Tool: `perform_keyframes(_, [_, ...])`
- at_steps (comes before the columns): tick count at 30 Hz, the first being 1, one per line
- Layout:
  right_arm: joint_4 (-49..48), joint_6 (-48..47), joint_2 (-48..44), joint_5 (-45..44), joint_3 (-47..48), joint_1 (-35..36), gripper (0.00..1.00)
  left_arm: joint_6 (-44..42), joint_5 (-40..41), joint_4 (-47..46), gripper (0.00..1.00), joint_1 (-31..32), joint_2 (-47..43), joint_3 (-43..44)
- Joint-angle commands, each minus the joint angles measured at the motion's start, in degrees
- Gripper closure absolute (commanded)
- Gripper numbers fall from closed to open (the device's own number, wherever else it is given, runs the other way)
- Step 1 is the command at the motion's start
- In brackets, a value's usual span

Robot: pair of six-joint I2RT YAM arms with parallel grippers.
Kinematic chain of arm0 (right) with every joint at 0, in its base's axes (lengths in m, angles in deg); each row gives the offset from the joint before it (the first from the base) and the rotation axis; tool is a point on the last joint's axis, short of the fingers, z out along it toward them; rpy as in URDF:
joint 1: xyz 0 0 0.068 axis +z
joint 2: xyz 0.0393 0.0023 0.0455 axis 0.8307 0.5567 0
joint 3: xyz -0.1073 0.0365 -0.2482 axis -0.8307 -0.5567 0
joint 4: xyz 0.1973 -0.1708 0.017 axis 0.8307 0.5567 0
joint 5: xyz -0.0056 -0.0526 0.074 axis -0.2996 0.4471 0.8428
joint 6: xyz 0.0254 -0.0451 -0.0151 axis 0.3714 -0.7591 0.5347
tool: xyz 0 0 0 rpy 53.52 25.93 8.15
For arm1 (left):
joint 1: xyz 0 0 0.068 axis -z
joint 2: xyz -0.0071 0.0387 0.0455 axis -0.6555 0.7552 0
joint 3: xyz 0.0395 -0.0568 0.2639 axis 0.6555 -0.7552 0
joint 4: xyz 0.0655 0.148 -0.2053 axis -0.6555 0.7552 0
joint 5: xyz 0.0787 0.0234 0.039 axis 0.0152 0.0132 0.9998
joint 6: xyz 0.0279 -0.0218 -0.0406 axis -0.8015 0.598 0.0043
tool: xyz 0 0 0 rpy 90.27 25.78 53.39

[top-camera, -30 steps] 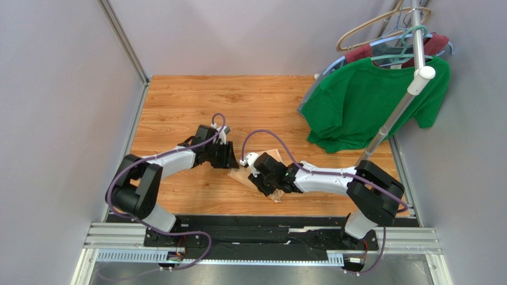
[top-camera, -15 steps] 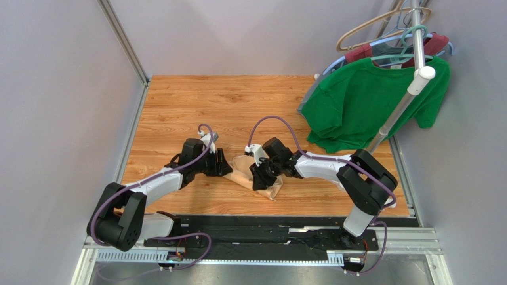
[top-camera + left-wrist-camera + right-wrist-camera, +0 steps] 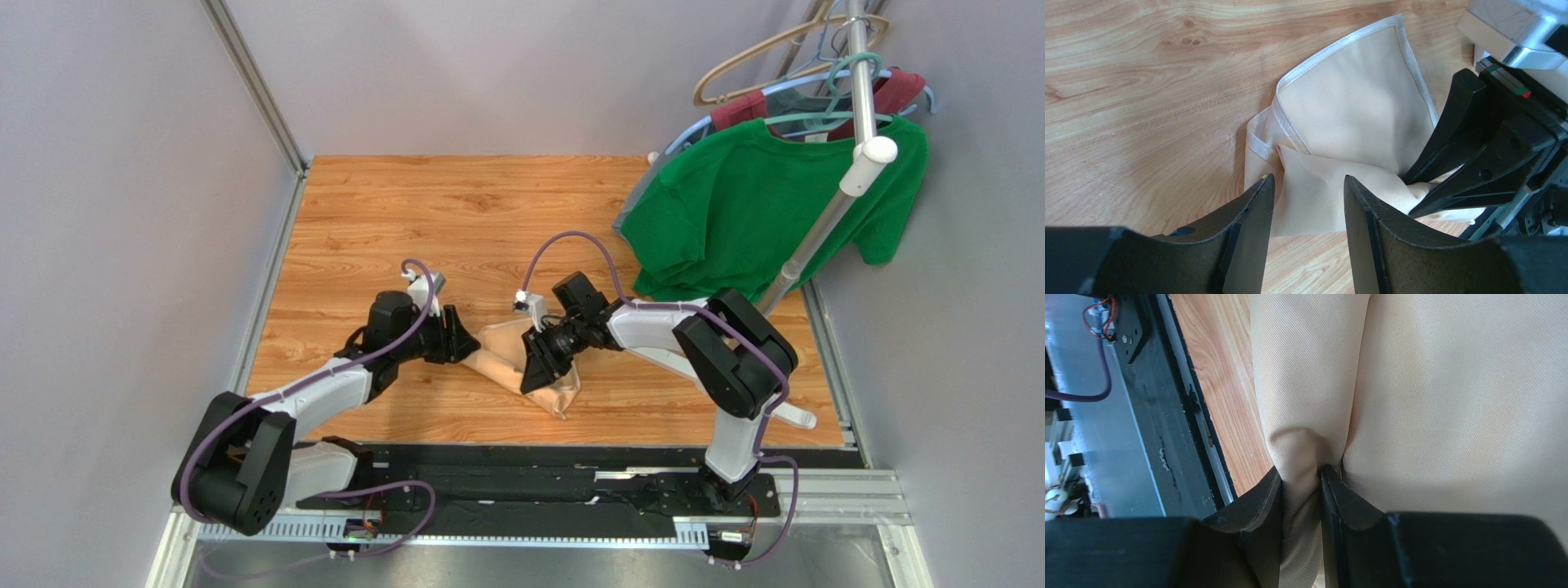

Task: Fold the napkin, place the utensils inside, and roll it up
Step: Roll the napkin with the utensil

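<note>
The peach-tan napkin (image 3: 505, 355) lies bunched and partly folded on the wooden table (image 3: 466, 208), between the two arms. My right gripper (image 3: 536, 368) is shut on a raised fold of the napkin (image 3: 1444, 386); in the right wrist view the cloth is pinched between the fingertips of that gripper (image 3: 1303, 473). My left gripper (image 3: 461, 347) is low at the napkin's left edge. It stands open (image 3: 1308, 184), with cloth and wood between its fingers and the napkin's hemmed corner (image 3: 1352, 104) just beyond the tips. The right gripper's black fingers (image 3: 1450, 153) show there too. The utensils are out of view.
A green T-shirt (image 3: 761, 208) hangs on a white rack pole (image 3: 824, 233) at the back right, with hangers above. Grey walls close in both sides. The black base rail (image 3: 552, 472) runs along the near edge, close below the napkin (image 3: 1168, 416).
The left arm has drawn back and its gripper has slid slightly nearer and left. The right arm's elbow has swung left and back while its gripper keeps pinching the napkin.
</note>
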Motion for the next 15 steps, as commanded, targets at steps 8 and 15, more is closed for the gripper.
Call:
perform_keyframes(8, [8.4,-2.0,7.9,-2.8,-1.3,-1.9,0.83,0.7,-3.3,-6.0,0.63,-0.3,5.7,1.4])
perform_keyframes(15, [9.2,-2.0,6.7,-4.3,-0.7,-1.9,0.64,-1.3,-4.8,-1.6,1.0,-0.3,9.0,5.1])
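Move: The loose left end of the napkin roll lies just under the left hand's open fingers, about 1 cm to its right and 2 cm below. The flat, unrolled flap is some 9 cm to that hand's right, 2 cm ahead and 5 cm below. The right hand already grips the middle of the roll between its fingertips; from there the loose left end is about 8 cm left and 6 cm ahead, and the flap's middle lies 8 cm straight ahead. The left fingers straddle the roll's loose left end and close on it from about half open to nearly shut, pinching its raised fold, after the hand sinks about 2 cm and edges 1 cm to the right. The right hand stays in place and keeps its pinch on the middle of the roll while its wrist tilts on by some 5 to 10 degrees. ##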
